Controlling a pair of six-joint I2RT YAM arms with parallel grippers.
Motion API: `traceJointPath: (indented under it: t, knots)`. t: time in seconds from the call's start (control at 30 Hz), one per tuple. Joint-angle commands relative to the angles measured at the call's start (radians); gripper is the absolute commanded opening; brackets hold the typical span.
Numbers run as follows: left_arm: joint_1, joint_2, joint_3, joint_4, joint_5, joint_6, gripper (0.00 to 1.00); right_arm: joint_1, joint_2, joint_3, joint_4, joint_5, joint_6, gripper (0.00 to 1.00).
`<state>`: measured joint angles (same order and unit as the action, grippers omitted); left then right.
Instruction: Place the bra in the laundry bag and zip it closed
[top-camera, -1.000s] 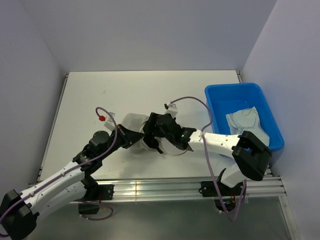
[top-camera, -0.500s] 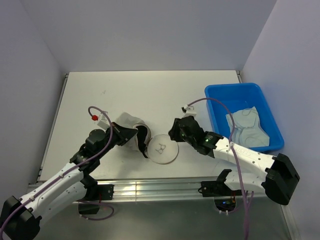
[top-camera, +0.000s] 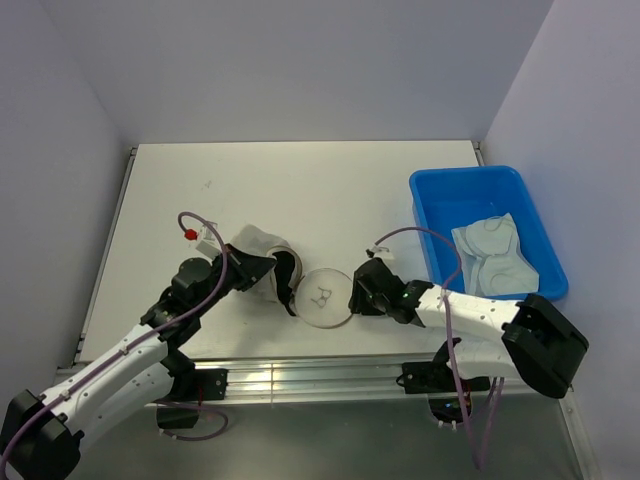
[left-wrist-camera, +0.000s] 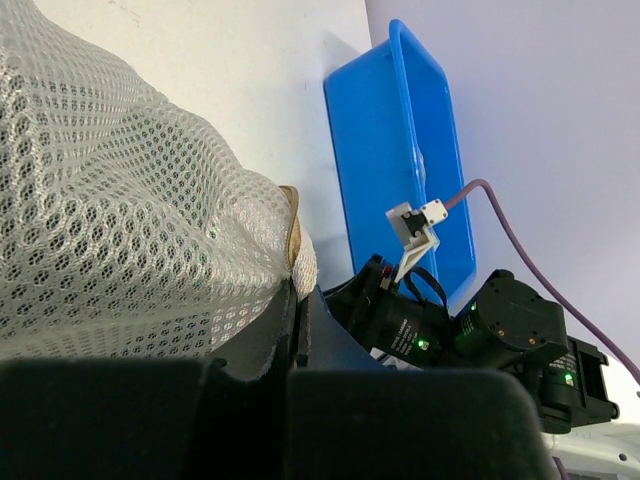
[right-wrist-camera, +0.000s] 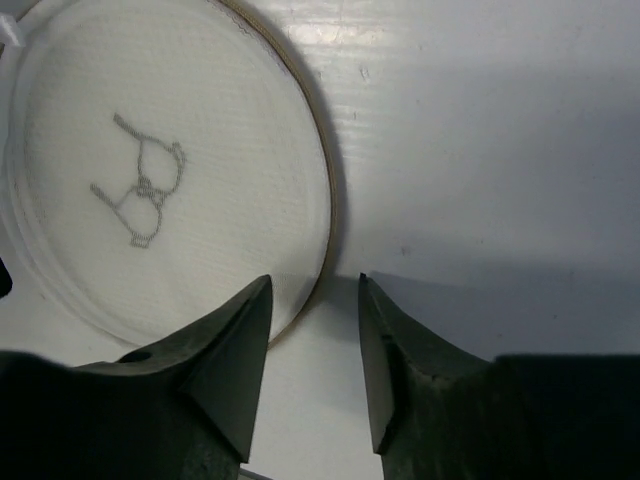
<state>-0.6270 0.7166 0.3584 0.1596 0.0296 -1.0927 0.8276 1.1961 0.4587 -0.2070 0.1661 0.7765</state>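
The laundry bag (top-camera: 258, 250) of cream mesh lies on its side at the table's middle, its dark mouth facing right. Its round lid (top-camera: 322, 297) lies flat on the table, showing a small dark mark (right-wrist-camera: 140, 190). My left gripper (top-camera: 272, 272) is shut on the bag's mesh wall (left-wrist-camera: 120, 230) near the tan zip rim (left-wrist-camera: 291, 215). My right gripper (right-wrist-camera: 315, 285) is open, its tips either side of the lid's (right-wrist-camera: 160, 180) right rim, low over the table. A pale bra (top-camera: 495, 255) lies in the blue bin.
The blue plastic bin (top-camera: 432, 190) stands at the table's right edge, seen too in the left wrist view as a blue bin (left-wrist-camera: 400, 150). The right arm (left-wrist-camera: 450, 320) stretches between the lid and that bin. Purple cables loop above both wrists.
My right gripper has drawn back out of the bag's mouth to the lid's right rim, and its jaws have narrowed. The lid now lies flat. The left gripper keeps its hold.
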Motion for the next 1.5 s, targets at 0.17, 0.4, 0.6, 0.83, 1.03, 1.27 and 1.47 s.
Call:
traceJointPath:
  t: [0.17,0.4,0.6,0.83,1.03,1.27,1.47]
  knots:
    - [0.004,0.009,-0.009,0.089,0.023,0.013,0.00,0.008,0.120,-0.022,0.202,-0.039,0.081,0.23]
    - [0.018,0.009,0.025,0.046,-0.011,0.048,0.00,0.018,-0.195,0.014,0.056,0.186,-0.017,0.00]
    - [0.047,0.030,0.102,0.005,-0.023,0.119,0.00,0.047,-0.416,0.542,-0.458,0.220,-0.224,0.00]
    - [0.107,0.026,0.116,-0.093,-0.060,0.163,0.00,0.082,-0.265,0.668,-0.497,0.272,-0.284,0.00]
    - [0.167,0.052,0.156,-0.131,0.065,0.208,0.00,0.091,-0.285,0.868,-0.444,0.205,-0.347,0.00]
    - [0.165,0.165,0.195,-0.112,0.171,0.212,0.00,0.106,-0.177,0.967,-0.339,0.069,-0.347,0.00]
    - [0.167,0.060,0.249,-0.208,0.101,0.255,0.00,0.117,-0.153,0.969,-0.338,0.105,-0.355,0.00]
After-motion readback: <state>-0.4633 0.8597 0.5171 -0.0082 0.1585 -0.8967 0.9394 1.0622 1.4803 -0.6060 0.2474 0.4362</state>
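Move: Beside the right hand, at about its own height, the bag's round lid lies flat, middle some 7 cm to the left and 1 cm ahead. Beyond it the bra pokes from the tipped bag's mouth, about 15 cm left of the hand, 6 cm ahead and 5 cm higher. From the left hand, still gripping the bag's rim, the lid is roughly 10 cm to the right, 9 cm back and 18 cm lower; the bra is about 3 cm right, 3 cm back, 12 cm lower. Edging about 3 cm left and slightly forward at table height, the right hand shuts its half-open fingers on the lid's free rim, then swings it up fast by some 40 cm, dipping a little on the way and drifting left late, while its fingers tip up some 40 degrees. The left hand keeps its pinch on the bag's rim, easing about 3 cm forward and 2 cm left. ##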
